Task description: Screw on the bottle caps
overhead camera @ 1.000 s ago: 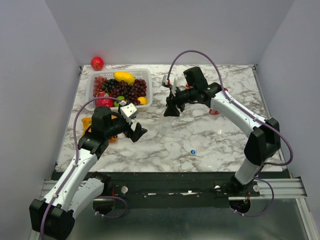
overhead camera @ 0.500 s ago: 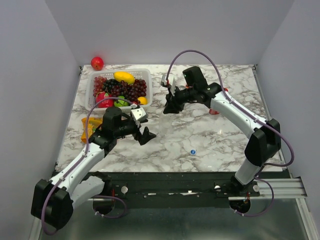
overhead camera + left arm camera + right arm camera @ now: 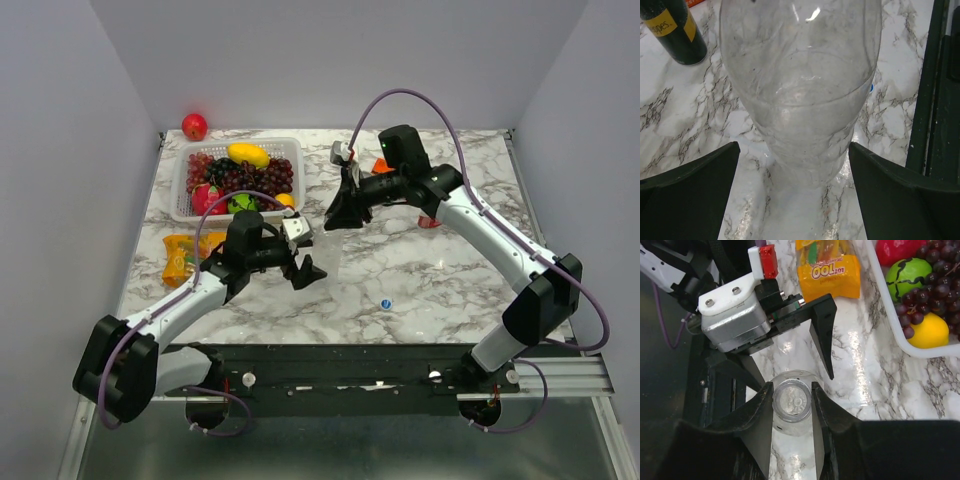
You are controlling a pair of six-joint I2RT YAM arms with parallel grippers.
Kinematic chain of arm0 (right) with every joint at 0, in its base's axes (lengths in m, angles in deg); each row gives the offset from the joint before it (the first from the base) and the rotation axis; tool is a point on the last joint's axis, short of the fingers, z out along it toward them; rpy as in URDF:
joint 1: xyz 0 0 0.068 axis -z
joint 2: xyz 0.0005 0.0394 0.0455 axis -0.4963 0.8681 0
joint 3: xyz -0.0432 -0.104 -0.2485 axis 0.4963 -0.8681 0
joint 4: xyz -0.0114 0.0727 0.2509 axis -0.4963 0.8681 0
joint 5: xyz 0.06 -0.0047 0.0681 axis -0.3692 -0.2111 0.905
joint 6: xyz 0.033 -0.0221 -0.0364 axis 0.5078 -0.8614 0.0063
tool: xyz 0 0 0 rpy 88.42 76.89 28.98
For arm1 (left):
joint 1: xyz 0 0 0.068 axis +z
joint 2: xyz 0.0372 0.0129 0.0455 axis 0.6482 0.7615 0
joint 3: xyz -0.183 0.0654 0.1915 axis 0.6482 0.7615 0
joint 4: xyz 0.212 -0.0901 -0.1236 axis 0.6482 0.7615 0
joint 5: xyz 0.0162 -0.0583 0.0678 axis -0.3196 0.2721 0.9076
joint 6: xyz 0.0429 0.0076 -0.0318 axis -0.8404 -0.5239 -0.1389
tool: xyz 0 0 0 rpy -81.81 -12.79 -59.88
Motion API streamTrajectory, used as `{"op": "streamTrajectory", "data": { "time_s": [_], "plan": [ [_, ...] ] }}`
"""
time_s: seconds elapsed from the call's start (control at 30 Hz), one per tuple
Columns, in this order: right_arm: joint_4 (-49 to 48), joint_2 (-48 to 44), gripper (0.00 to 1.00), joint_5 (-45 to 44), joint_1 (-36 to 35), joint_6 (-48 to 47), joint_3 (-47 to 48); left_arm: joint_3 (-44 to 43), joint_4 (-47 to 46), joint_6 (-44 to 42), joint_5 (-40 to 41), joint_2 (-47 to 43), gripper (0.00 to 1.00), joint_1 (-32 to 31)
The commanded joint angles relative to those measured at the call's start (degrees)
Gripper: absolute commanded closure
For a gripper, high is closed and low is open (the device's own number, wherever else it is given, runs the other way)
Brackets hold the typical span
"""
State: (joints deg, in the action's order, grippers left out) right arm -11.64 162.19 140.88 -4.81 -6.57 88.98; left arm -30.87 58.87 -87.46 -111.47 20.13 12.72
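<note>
A clear plastic bottle without a label [image 3: 347,258] stands upright on the marble table [image 3: 440,280], its mouth uncapped. My right gripper [image 3: 338,218] reaches in nearly level from the right and is shut on the bottle's neck [image 3: 792,402], one finger on each side of the open mouth. My left gripper [image 3: 312,272] is open at the bottle's middle; in the left wrist view the bottle's body [image 3: 800,85] stands between the wide-apart fingers [image 3: 695,190] without touching them. The blue cap [image 3: 386,303] lies on the table to the near right. A small red thing [image 3: 428,222] peeks out beside the right forearm.
A white basket [image 3: 290,150] of fruit stands at the back left, a red apple [image 3: 194,126] behind it. An orange snack packet [image 3: 180,255] lies left of the left arm. A dark drink can [image 3: 672,27] stands beyond the bottle. The table's black front rail [image 3: 330,360] runs along the near edge.
My left arm has swung right until its open fingers flank the bottle's middle. My right gripper has closed on the bottle's neck and risen slightly.
</note>
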Motion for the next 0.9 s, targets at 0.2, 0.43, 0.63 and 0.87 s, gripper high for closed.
{"op": "streamTrajectory", "data": {
  "time_s": [0.2, 0.43, 0.63, 0.87],
  "plan": [
    [-2.2, -1.0, 0.83, 6.3, -0.9, 4.0, 0.1, -2.1, -5.8, 1.4, -10.5, 1.5, 0.10, -1.9],
    [-2.9, -0.6, 0.83, 5.9, -0.9, 4.8, 1.4, -2.8, -3.3, 1.9, -14.3, 0.9, 0.06, -3.8],
    [-3.1, -0.6, 0.83, 6.7, -0.9, 5.4, 1.7, -1.9, -0.4, -1.7, -12.8, 0.5, 0.21, -4.8],
    [-4.2, -1.4, 0.83, 8.5, -1.0, 8.7, 1.0, 2.1, -9.4, 7.5, -7.3, -0.4, 0.11, -4.8]
  ]
}}
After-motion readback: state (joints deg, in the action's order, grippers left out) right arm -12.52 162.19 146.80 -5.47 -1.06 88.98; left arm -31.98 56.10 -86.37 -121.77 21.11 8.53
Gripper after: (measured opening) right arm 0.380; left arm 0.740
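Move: The clear bottle hangs by its neck in the right fingers; its middle is about 4 cm to the left hand's right, level fore and aft, and some 3 cm above that open hand. It lies roughly 8 cm below the right hand, 3 cm to its right and 1 cm back. From the left hand, the blue cap is about 15 cm right, 1 cm back and 15 cm below; the dark can is some 19 cm ahead, 10 cm right and 9 cm below. Around the clear bottle's body the left gripper comes in from the left side, going back about 4 cm, right 3 and up 2 while turning some 15 degrees clockwise, then narrowing its wide-open fingers by about a quarter to pinch the plastic. The right hand keeps its grip on the neck, easing back 2 cm and slightly up, with a slight tilt that sends the bottle's bottom backward. ##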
